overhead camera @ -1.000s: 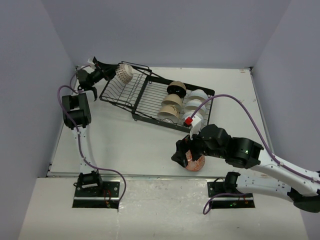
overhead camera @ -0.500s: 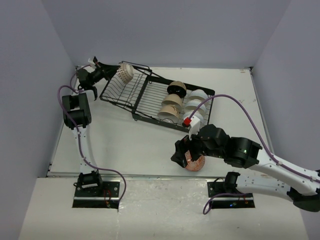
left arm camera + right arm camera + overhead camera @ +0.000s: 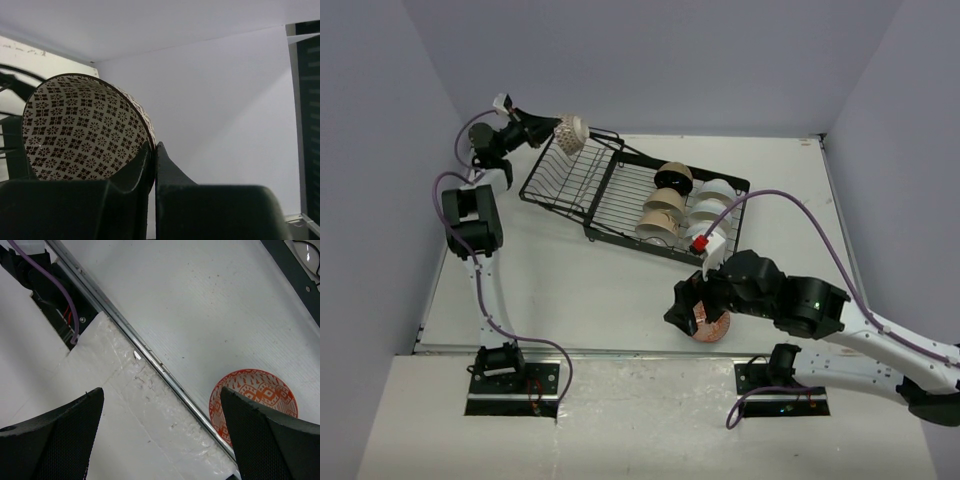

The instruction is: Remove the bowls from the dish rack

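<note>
A bowl with a brown pattern (image 3: 570,132) hangs over the far left end of the black wire dish rack (image 3: 582,178), clear of the wires. My left gripper (image 3: 549,130) is shut on its rim. The left wrist view shows the bowl's patterned inside (image 3: 80,130) with the rim pinched between the fingertips of the left gripper (image 3: 154,148). Several beige, white and black bowls (image 3: 665,207) stand in the rack's right section. My right gripper (image 3: 161,390) is open and empty over the table's near edge, next to an orange-patterned bowl (image 3: 255,392) standing on the table.
The orange bowl (image 3: 711,323) is close to the metal strip along the table's front edge (image 3: 150,360). A purple cable (image 3: 790,205) arcs from the right arm over the rack's right end. Grey walls stand close behind the left gripper.
My left gripper has shut on the patterned bowl's rim and raised it up and back off the rack. The right arm has hardly moved.
</note>
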Controlling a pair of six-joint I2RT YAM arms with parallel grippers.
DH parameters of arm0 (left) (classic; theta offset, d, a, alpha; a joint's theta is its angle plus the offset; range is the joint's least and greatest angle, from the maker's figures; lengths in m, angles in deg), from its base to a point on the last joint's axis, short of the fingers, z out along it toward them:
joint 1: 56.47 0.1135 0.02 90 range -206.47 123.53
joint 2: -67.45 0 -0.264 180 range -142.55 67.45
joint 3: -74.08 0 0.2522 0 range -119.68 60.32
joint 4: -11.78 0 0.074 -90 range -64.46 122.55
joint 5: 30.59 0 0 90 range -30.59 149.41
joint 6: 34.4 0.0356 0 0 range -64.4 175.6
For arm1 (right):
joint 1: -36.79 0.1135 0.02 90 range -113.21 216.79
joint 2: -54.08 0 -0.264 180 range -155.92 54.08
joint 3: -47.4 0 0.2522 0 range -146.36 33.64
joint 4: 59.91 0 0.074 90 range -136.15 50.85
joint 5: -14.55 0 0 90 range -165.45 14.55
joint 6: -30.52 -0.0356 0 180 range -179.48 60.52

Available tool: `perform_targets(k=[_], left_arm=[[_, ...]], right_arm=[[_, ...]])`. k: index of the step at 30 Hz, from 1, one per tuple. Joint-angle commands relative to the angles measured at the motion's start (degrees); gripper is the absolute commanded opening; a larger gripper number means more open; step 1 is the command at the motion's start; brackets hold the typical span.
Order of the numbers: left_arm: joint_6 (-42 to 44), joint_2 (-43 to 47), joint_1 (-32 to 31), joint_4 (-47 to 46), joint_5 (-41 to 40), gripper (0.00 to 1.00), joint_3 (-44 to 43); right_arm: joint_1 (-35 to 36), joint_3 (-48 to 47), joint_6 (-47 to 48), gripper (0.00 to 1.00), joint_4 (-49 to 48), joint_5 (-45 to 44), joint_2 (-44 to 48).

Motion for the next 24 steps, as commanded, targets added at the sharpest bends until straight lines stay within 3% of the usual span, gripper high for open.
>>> perform_targets(k=[1, 7, 10, 11, 13, 14, 16, 20, 24], left_arm=[[3.9, 8.2, -0.5, -0.4, 0.3, 0.00, -5.7], [9.0, 12.6, -1.7, 0.6, 2.6, 0.00, -8.4], [17.8, 17.2, -4.1, 10.2, 4.2, 0.00, -10.4], [28.1, 20.9, -5.8, 20.8, 4.2, 0.00, -10.7], [40.3, 25.0, -8.1, 33.3, 2.1, 0.00, -10.7], [51.6, 27.0, -8.8, 44.4, -1.3, 0.00, -10.7], [64.9, 32.5, -14.1, 53.9, -8.9, 0.00, -9.8], [75.5, 41.1, -22.2, 66.3, -22.8, 0.00, -3.5], [82.7, 48.5, -35.7, 72.1, -39.1, 0.00, 1.9]], right_arm=[[0.2, 0.6, -0.7, 0.99, -1.5, -1.3, 1.1], [0.2, 0.8, -2.8, 0.99, -1.8, -6.1, 2.2], [0.1, 1.9, -3.8, 0.99, -4.4, -11.5, 4.1], [-0.3, 1.1, -4.7, 0.99, -4.6, -13.1, 4.2], [-1.1, -0.1, -5.3, 0.99, -4.6, -15.8, 4.2], [-2.7, -1.1, -5.6, 0.99, -4.5, -17.4, 4.4], [-6.9, -2.3, -4.0, 0.99, -4.5, -17.5, 5.1], [-17.1, -6.0, -0.9, 0.99, -3.9, -18.7, 5.6], [-22.8, -11.4, -0.1, 0.99, -0.2, -23.8, 7.7]])
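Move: The left hand holds the dotted bowl just above the rack's left wing. Red bowl, standing on the open table before the rack: about 45 cm back and 36 right of it, 20 below; black bowl: some 12 back and 30 right. From the right hand, the front white bowl lies roughly 20 cm ahead, 10 right and 15 below, the red bowl 3 ahead, 7 right and 20 below. That white bowl is about 28 back and 38 right of the left hand. Rising straight up at first, then sweeping right and back with growing speed, the left hand carries the pinched dotted bowl some 20 cm each way towards the black bowl's side of the rack, rolling about 50 degrees clockwise seen from behind its fingers. The empty, wide-open right hand goes forward, right and up from over the red bowl towards the rack's front right corner, swinging clockwise. ##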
